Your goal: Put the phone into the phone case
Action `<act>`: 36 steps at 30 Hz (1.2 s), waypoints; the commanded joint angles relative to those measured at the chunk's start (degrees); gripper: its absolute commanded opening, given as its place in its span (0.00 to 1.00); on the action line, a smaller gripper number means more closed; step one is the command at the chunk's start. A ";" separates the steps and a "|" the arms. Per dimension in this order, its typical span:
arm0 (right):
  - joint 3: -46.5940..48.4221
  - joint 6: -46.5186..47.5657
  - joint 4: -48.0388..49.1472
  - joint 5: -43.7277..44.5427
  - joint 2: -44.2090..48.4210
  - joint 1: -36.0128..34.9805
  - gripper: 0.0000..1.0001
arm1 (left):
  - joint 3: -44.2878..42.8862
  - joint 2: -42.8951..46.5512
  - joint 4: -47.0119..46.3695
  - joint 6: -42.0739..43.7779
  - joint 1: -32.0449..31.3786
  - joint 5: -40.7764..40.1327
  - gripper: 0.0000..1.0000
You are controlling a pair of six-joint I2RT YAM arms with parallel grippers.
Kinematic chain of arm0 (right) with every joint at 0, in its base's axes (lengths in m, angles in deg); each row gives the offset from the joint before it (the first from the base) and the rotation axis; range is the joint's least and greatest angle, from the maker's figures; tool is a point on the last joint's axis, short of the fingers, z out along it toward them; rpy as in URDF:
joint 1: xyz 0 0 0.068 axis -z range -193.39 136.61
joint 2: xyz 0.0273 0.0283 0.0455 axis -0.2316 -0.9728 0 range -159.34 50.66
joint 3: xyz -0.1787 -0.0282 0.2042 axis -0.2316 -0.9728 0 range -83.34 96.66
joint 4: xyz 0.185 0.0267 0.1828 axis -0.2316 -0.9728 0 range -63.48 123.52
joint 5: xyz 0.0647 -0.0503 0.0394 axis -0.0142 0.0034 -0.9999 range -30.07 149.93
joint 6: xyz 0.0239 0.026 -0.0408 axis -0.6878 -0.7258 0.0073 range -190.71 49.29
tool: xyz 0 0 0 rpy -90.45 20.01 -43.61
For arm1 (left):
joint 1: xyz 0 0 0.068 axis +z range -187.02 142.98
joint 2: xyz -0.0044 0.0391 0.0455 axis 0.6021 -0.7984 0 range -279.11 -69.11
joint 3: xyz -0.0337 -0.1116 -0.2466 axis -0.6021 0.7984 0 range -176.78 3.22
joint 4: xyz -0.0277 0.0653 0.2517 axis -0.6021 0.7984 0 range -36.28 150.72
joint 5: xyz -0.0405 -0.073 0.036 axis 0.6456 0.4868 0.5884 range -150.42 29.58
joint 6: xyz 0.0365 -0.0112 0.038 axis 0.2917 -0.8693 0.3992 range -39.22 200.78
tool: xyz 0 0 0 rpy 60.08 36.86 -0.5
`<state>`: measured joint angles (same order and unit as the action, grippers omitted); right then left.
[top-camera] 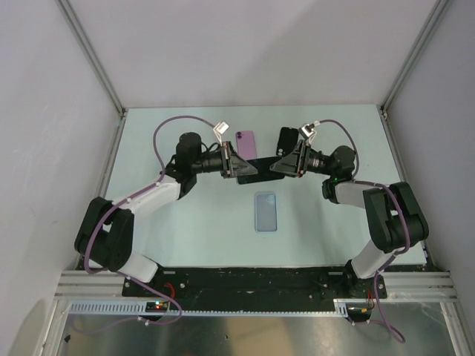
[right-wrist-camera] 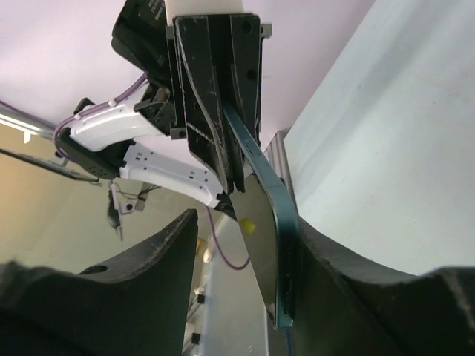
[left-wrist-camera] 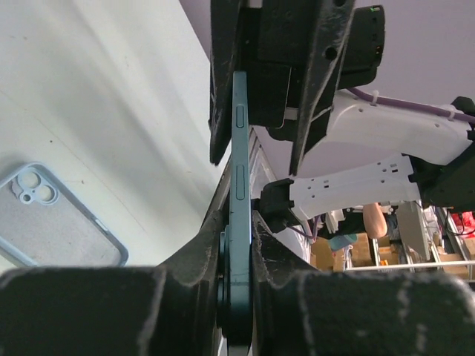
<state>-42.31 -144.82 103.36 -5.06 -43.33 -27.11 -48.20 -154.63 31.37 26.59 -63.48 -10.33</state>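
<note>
A dark teal phone [top-camera: 257,170] is held flat above the table between my two grippers, which face each other. My left gripper [top-camera: 243,169] is shut on one end of it; in the left wrist view both pads press the phone [left-wrist-camera: 240,185] at the bottom. My right gripper [top-camera: 276,167] is around the other end, jaws apart. In the right wrist view the phone [right-wrist-camera: 276,245] rests against the right finger [right-wrist-camera: 334,289], with a wide gap to the left finger [right-wrist-camera: 159,274]. The light blue phone case [top-camera: 265,212] lies flat on the table below, inside up [left-wrist-camera: 59,222].
A purple phone [top-camera: 246,141] and a black case [top-camera: 285,139] lie on the table behind the grippers. Grey walls with metal rails enclose the table on three sides. Purple cables loop over both arms.
</note>
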 commanded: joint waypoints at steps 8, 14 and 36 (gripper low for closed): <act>-0.88 -7.10 11.31 -4.98 0.59 0.46 0.41 | -4.42 -1.88 -6.10 -1.38 0.33 5.38 0.00; -0.82 -5.71 9.00 -4.82 -0.18 0.32 0.36 | -4.47 -2.94 -6.52 -1.19 -0.35 6.79 0.00; -0.62 20.06 -36.85 5.34 15.93 3.59 0.00 | 0.96 3.08 -0.14 3.33 0.41 -7.55 0.88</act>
<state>-43.55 -135.96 84.78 -6.79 -36.45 -25.95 -49.12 -157.01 26.78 25.69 -64.07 -9.04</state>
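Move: The blue-green phone hangs in the air between the hands, held by its left end in the left fingers; its middle is some 5 cm to the right of the left hand and about 1 cm ahead. From the right hand, whose half-open fingers straddle the free end, the phone's middle is about 4 cm left and 1 cm back. The phone case lies some 21 cm below, 8 cm right and 3 cm back of the left hand; the pink phone is about 25 cm ahead of that hand, 1 cm right. The right hand eases back about 2 cm with its half-open fingers around the phone's free right end and turns some 5 degrees counter-clockwise, while the left hand still pinches the other end and feeds it about 1 cm rightward. Once the right fingers have closed and pinched that end, the left fingers open wide and let go, the left hand edging about 1 cm forward as the right sinks about 1 cm and starts to draw off to the right. ##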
